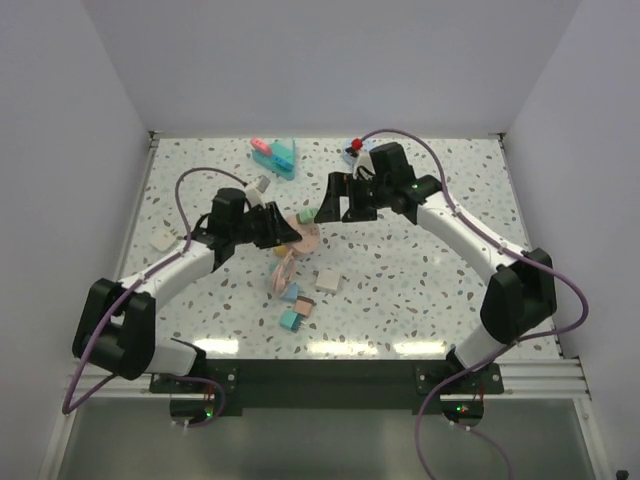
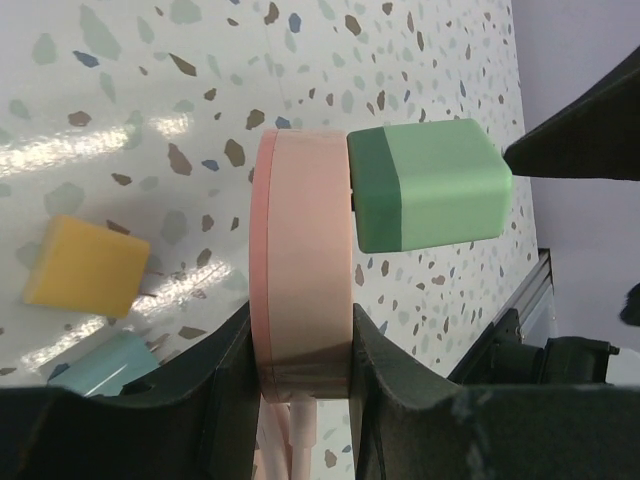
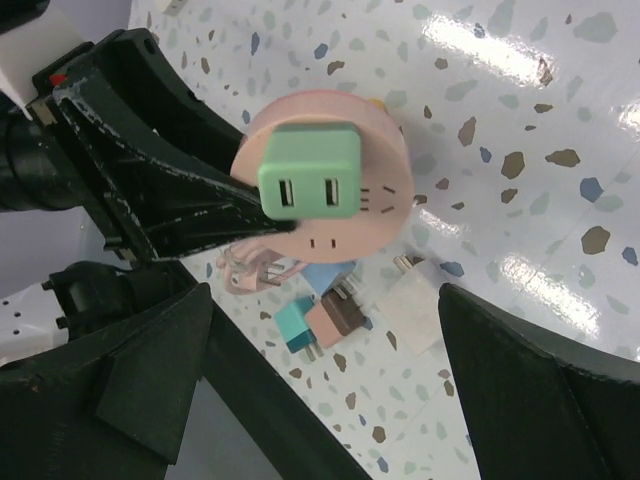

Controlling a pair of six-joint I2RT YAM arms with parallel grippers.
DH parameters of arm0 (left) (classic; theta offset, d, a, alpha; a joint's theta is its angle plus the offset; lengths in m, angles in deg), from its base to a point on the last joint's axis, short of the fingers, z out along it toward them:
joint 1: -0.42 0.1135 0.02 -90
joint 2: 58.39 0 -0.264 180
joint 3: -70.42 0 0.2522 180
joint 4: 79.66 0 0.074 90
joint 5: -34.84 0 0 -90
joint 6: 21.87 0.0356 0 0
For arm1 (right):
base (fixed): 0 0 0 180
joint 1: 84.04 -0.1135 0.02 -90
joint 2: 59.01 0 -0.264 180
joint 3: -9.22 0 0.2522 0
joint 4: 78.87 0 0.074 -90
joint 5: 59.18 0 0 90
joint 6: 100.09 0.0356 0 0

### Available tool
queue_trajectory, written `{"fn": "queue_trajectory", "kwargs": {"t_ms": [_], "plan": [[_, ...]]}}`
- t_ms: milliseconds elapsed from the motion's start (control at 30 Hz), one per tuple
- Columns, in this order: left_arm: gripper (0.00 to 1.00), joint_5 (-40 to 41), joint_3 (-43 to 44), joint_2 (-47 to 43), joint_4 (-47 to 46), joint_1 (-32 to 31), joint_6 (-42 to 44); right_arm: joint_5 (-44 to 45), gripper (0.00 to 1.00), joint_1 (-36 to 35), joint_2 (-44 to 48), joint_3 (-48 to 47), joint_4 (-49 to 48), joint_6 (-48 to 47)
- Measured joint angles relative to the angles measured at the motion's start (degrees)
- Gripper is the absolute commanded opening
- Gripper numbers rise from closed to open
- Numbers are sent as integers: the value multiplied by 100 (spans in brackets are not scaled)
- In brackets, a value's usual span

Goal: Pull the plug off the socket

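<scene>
A round pink socket (image 2: 305, 270) with a pink cord is held off the table, clamped edge-on between my left gripper's fingers (image 2: 305, 375). A green plug (image 2: 430, 185) with two USB ports sits plugged into its face. In the right wrist view the socket (image 3: 385, 195) and the green plug (image 3: 310, 170) face the camera, just beyond my right gripper (image 3: 330, 380), whose jaws stand wide apart and empty. In the top view the left gripper (image 1: 272, 228), socket (image 1: 302, 228), plug (image 1: 309, 213) and right gripper (image 1: 340, 205) meet at mid-table.
Loose adapters lie below the socket: white (image 1: 327, 281), teal (image 1: 295, 320), pink-brown (image 3: 345, 320) and yellow (image 2: 88, 265). Pink and teal pieces (image 1: 275, 155) and a light-blue item (image 1: 352, 150) sit at the back. White adapters (image 1: 162, 240) lie at the left.
</scene>
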Motion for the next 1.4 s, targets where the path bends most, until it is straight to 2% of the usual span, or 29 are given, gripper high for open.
{"fn": "queue_trajectory", "kwargs": {"t_ms": [267, 400, 433, 533, 633, 667, 767, 833, 1033, 1267, 1400], "plan": [[0, 9, 188, 299, -13, -470, 31, 249, 98, -284, -400, -157, 164, -81], [0, -7, 201, 337, -39, -533, 31, 291, 91, -332, -667, -258, 162, -125], [0, -13, 201, 337, -42, -546, 31, 295, 85, -341, -726, -262, 162, -127], [0, -35, 208, 341, -39, -601, 31, 299, 77, -365, -916, -293, 166, -149], [0, -15, 212, 345, -26, -649, 33, 323, 63, -385, -1104, -350, 166, -173], [0, 0, 212, 358, -22, -651, 33, 315, 44, -382, -1145, -376, 175, -181], [0, 46, 223, 426, -37, -654, 39, 256, 8, -409, -1228, -514, 208, -186], [0, 85, 238, 428, -31, -654, 79, 232, 0, -404, -1263, -575, 258, -214], [0, 74, 258, 435, -33, -610, 186, 216, 0, -365, -1209, -586, 415, -330], [0, -811, 221, 435, -407, -304, 313, -120, 0, -179, -579, -70, 90, -256], [0, -1062, 247, 442, -507, -273, 404, -282, 0, -96, -319, 151, -31, -216]]}}
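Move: The green plug stands in the pink socket's face, about 7 cm left of the empty, wide-open right hand, 2 cm ahead and 5 cm lower. From the left hand, which keeps the socket by its rim, the plug is some 4 cm ahead, 3 cm right and 3 cm above. On the table, about 16 cm below the right hand, the white plug lies 6 cm back and 3 cm left, the yellow plug 1 cm ahead and 14 cm left. Down some 6.5 cm and about 3 cm left goes the right hand, closing its fingers on the green plug while the left hand carries the socket about 4 cm right to meet it. Gripping, the right hand then pulls up and back to the right; the left keeps its hold and is drawn upward, turning clockwise. ##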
